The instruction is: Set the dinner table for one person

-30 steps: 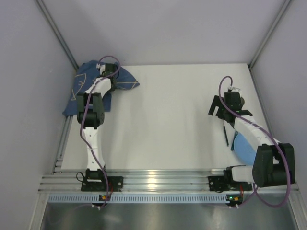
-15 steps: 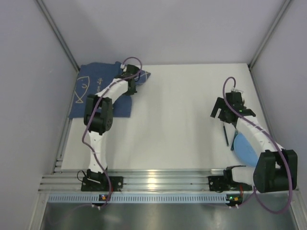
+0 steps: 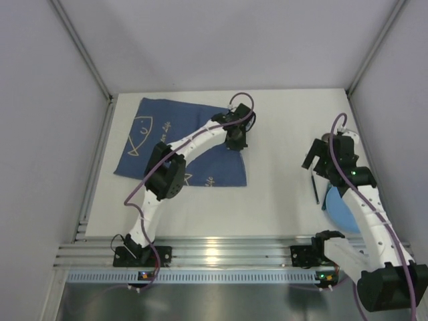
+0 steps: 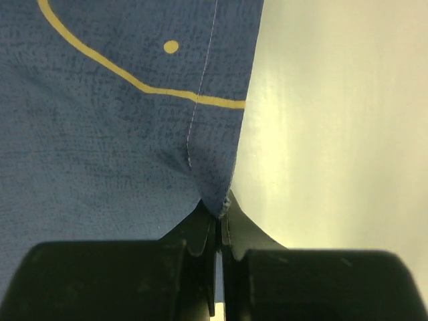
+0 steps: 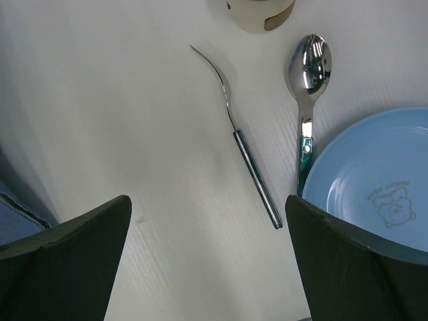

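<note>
The dinner table (image 3: 281, 200) is a white tabletop. A dark blue mat (image 3: 180, 144) with yellow stitched designs lies spread flat on its left half. My left gripper (image 3: 235, 138) is shut on the mat's right edge (image 4: 214, 180), with the cloth pinched between the fingertips (image 4: 219, 215). On the right side, my right gripper (image 5: 207, 200) hangs open over bare table with nothing between its fingers. Just beyond it lie a fork (image 5: 251, 160), a spoon (image 5: 307, 80) and a light blue plate (image 5: 374, 180). The spoon's handle touches the plate's rim.
A pale cup (image 5: 261, 13) stands past the fork and spoon, cut off by the frame edge. Grey walls close in the table on the left, back and right. An aluminium rail (image 3: 214, 251) with both arm bases runs along the near edge.
My left gripper has dragged the mat from the back left corner toward the middle, and the bunched cloth now lies spread out. The right arm shifted slightly right, still open.
</note>
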You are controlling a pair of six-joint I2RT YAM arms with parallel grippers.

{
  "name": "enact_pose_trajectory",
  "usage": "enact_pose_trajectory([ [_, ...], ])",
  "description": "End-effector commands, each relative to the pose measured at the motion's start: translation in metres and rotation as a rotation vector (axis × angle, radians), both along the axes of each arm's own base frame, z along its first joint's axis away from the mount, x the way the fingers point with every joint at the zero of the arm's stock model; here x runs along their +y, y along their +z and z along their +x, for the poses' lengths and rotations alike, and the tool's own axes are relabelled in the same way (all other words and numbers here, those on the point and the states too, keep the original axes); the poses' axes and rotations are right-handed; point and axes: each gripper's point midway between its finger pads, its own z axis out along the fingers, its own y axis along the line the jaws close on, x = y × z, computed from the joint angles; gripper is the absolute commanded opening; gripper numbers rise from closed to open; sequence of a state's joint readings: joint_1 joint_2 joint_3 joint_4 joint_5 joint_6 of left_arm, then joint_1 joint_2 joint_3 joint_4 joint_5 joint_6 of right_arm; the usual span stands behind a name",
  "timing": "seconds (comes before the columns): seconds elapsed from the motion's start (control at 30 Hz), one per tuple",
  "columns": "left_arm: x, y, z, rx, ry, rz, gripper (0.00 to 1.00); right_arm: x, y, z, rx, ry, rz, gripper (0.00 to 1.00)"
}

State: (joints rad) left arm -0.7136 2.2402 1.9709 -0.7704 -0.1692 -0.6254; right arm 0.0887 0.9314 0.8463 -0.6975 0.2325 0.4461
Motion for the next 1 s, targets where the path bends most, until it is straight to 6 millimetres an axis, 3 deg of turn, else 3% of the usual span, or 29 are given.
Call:
enact_pose_trajectory([
  [0.0, -0.047, -0.001, -0.030, 0.092, -0.009, -0.112, 0.00, -0.007, 0.012, -0.013, -0.012, -0.012, -0.031, 0.99],
  [0.2, -0.099, -0.003, -0.062, 0.200, 0.017, -0.246, 0.00, -0.012, 0.015, -0.022, -0.001, -0.024, -0.055, 1.00],
  [0.23, -0.116, 0.002, -0.070, 0.239, -0.029, -0.321, 0.02, -0.013, 0.017, -0.022, -0.005, -0.026, -0.059, 1.00],
  [0.27, -0.134, 0.005, -0.080, 0.249, -0.080, -0.368, 0.27, -0.014, 0.018, -0.022, -0.002, -0.026, -0.061, 1.00],
  [0.3, -0.155, 0.017, -0.077, 0.211, -0.132, -0.443, 0.58, -0.015, 0.018, -0.022, -0.003, -0.033, -0.070, 1.00],
  [0.33, -0.166, 0.024, -0.083, 0.206, -0.172, -0.475, 0.98, -0.016, 0.019, -0.022, -0.002, -0.038, -0.072, 1.00],
  [0.37, -0.177, 0.037, -0.086, 0.172, -0.208, -0.492, 0.98, -0.016, 0.019, -0.021, 0.001, -0.038, -0.075, 1.00],
  [0.43, -0.171, 0.045, -0.077, 0.113, -0.191, -0.467, 0.99, -0.016, 0.020, -0.021, 0.003, -0.036, -0.075, 1.00],
  [0.47, -0.158, 0.060, -0.070, 0.066, -0.190, -0.446, 0.99, -0.014, 0.021, -0.020, 0.003, -0.031, -0.071, 1.00],
  [0.53, -0.128, 0.072, -0.056, 0.005, -0.142, -0.381, 0.99, -0.013, 0.025, -0.019, -0.004, -0.023, -0.070, 1.00],
  [0.57, -0.091, 0.082, -0.039, -0.063, -0.082, -0.325, 0.99, -0.013, 0.025, -0.019, -0.004, -0.021, -0.068, 1.00],
  [0.6, -0.069, 0.087, -0.033, -0.086, -0.044, -0.297, 0.99, -0.011, 0.026, -0.019, -0.005, -0.012, -0.066, 1.00],
  [0.63, -0.030, 0.069, -0.024, -0.070, 0.020, -0.234, 0.99, -0.010, 0.025, -0.018, -0.002, -0.004, -0.065, 1.00],
  [0.67, -0.005, 0.094, -0.022, -0.127, 0.042, -0.225, 0.98, -0.009, 0.023, -0.018, 0.005, 0.003, -0.063, 1.00],
  [0.7, 0.023, 0.092, -0.016, -0.158, 0.091, -0.169, 0.99, -0.007, 0.022, -0.017, 0.011, 0.013, -0.054, 1.00],
  [0.8, 0.105, 0.072, -0.017, -0.162, 0.175, -0.002, 0.99, 0.000, 0.016, -0.013, 0.037, 0.035, -0.026, 1.00],
  [0.83, 0.135, 0.053, -0.022, -0.125, 0.209, 0.058, 0.99, 0.003, 0.012, -0.011, 0.056, 0.041, -0.019, 1.00],
  [0.9, 0.164, 0.039, -0.032, -0.090, 0.224, 0.122, 0.98, 0.006, 0.010, -0.007, 0.062, 0.051, -0.003, 1.00],
  [0.97, 0.186, 0.010, -0.047, -0.004, 0.236, 0.155, 0.98, 0.009, 0.006, -0.004, 0.080, 0.057, 0.005, 1.00],
])
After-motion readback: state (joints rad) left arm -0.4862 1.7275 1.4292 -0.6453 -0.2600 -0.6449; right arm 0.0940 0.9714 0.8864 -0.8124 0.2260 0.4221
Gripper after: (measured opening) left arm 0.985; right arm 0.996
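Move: The left hand holds the blue cloth's right edge about 5 cm above the table; the bare spot it is taken to lies some 12 cm right and 8 cm back. The cloth's middle is about 19 cm to this hand's left and level with it. The fork lies roughly 30 cm right and 12 cm back, the spoon about 6 cm beyond the fork. From the right hand, that spot is some 17 cm left, 5 cm ahead and well below. Left hand draws the cloth's edge about 12 cm right and back, opens, then swings some 30 cm left, rising. ##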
